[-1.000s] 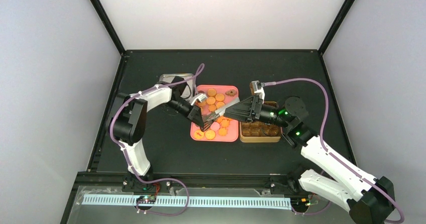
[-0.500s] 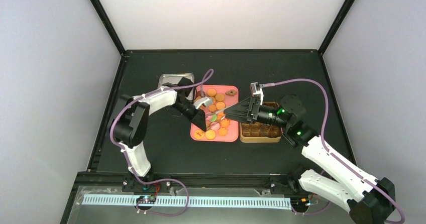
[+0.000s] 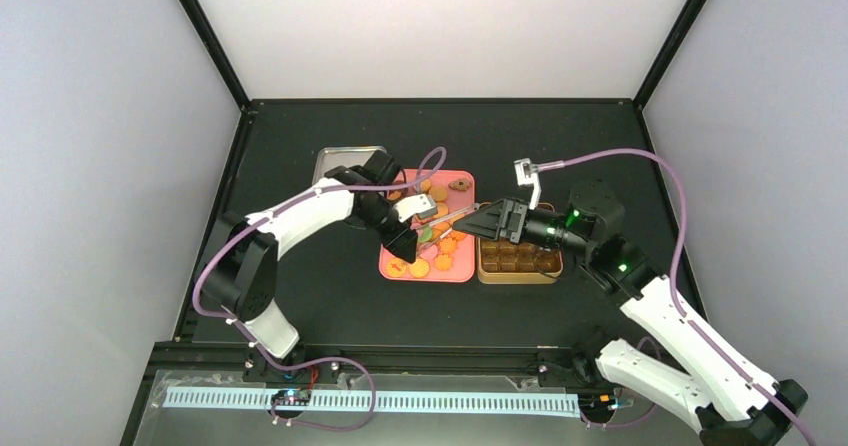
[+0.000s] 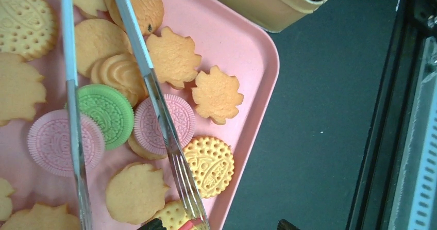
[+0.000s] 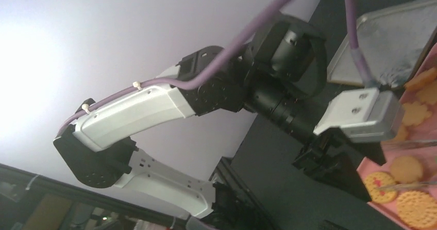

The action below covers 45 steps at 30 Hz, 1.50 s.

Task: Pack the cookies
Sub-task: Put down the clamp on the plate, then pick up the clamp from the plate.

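The cookies (image 3: 432, 251) lie on a pink tray (image 3: 462, 188): mostly orange, with a green one (image 4: 105, 114) and two pink ones (image 4: 54, 143). My left gripper (image 3: 404, 232) hangs over the tray, holding metal tongs (image 4: 154, 93). The two arms of the tongs are spread on either side of the green cookie. In the left wrist view only the gripper's (image 4: 216, 225) dark tips show at the bottom edge. My right gripper (image 3: 478, 228) stands open and empty at the tray's right side, next to the gold tin (image 3: 518, 276).
A silver lid (image 3: 345, 160) lies behind the tray on the left. The tin's yellow wall (image 4: 268, 5) borders the tray's far corner. The right wrist view shows the left arm (image 5: 139, 109), its camera box (image 5: 363, 114) and the tray's corner with cookies (image 5: 407, 170).
The tongs have spread apart and a green cookie now shows on the tray between them. The left gripper has shifted only a little. The right gripper has drawn back only a little to the right.
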{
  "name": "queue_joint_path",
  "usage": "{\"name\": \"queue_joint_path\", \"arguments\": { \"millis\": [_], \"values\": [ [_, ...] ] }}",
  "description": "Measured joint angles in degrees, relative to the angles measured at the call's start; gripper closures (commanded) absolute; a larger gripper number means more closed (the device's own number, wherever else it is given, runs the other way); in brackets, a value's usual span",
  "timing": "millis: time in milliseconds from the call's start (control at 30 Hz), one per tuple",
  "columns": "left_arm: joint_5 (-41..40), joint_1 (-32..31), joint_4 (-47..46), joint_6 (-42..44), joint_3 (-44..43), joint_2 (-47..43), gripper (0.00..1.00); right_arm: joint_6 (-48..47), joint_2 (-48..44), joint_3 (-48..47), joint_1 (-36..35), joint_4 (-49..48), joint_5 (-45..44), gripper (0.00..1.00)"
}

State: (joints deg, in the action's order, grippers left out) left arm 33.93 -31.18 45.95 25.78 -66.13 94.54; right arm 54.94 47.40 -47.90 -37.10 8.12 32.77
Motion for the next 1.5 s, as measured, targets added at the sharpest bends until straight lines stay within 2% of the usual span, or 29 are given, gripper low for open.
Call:
{"name": "queue_joint_path", "arguments": {
  "millis": [267, 533, 567, 700, 933, 1233, 1500],
  "values": [
    [-9.33, -6.99, -2.97, 0.04, 1.44, 1.33, 0.42, -8.50, -4.59, -3.45, 1.22, 10.27, -4.37, 0.00],
    [-21.57, -11.13, -6.23, -0.42, 1.75, 4.50, 0.53, -12.76, -7.74, -5.81, 1.25, 14.99, -4.61, 0.00],
    [-22.77, -11.28, -6.51, -0.44, 1.75, 4.61, 0.56, -12.90, -7.89, -5.81, 1.25, 15.10, -4.55, 0.00],
    [-25.22, -11.32, -7.02, -0.81, 1.75, 4.63, 0.81, -13.31, -8.09, -5.68, 1.25, 15.13, -4.26, 0.00],
    [-25.57, -11.74, -6.80, -1.38, 1.75, 4.81, 0.98, -14.49, -7.85, -5.66, 1.25, 15.37, -4.42, 0.01],
    [-24.30, -11.67, -5.46, -2.64, 1.16, 4.57, 0.98, -16.59, -7.87, -3.85, 1.25, 15.41, -5.70, 0.00],
    [-20.15, -9.53, -0.74, -4.57, -4.17, -0.17, 0.98, -19.08, -8.04, -3.72, 1.25, 14.73, -6.71, 0.00]
  ]
}}
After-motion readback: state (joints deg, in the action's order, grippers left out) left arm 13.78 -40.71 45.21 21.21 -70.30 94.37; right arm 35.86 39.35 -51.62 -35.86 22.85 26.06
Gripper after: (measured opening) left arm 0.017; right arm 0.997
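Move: Just under the left hand's open fingers is the spread tip end of the clamp. The clamp's middle is about 7 cm ahead, 5 cm to the right and 5 cm lower. The pink plate under it centres some 7 cm ahead and 2 cm right, 6 cm down; the cookie box about 3 cm ahead and 21 cm right, 4 cm down. From the right hand, well above, the clamp lies roughly 13 cm ahead, 5 cm left and 29 cm below. Dipping about 5.5 cm to the clamp's tip end, the left hand tilts some 20 degrees to point more steeply down, shuts its half-open fingers on the end of one leg, pauses there, then lifts quickly back to its starting height. The right hand, wide open throughout, shifts about 4 cm right and a little back. ##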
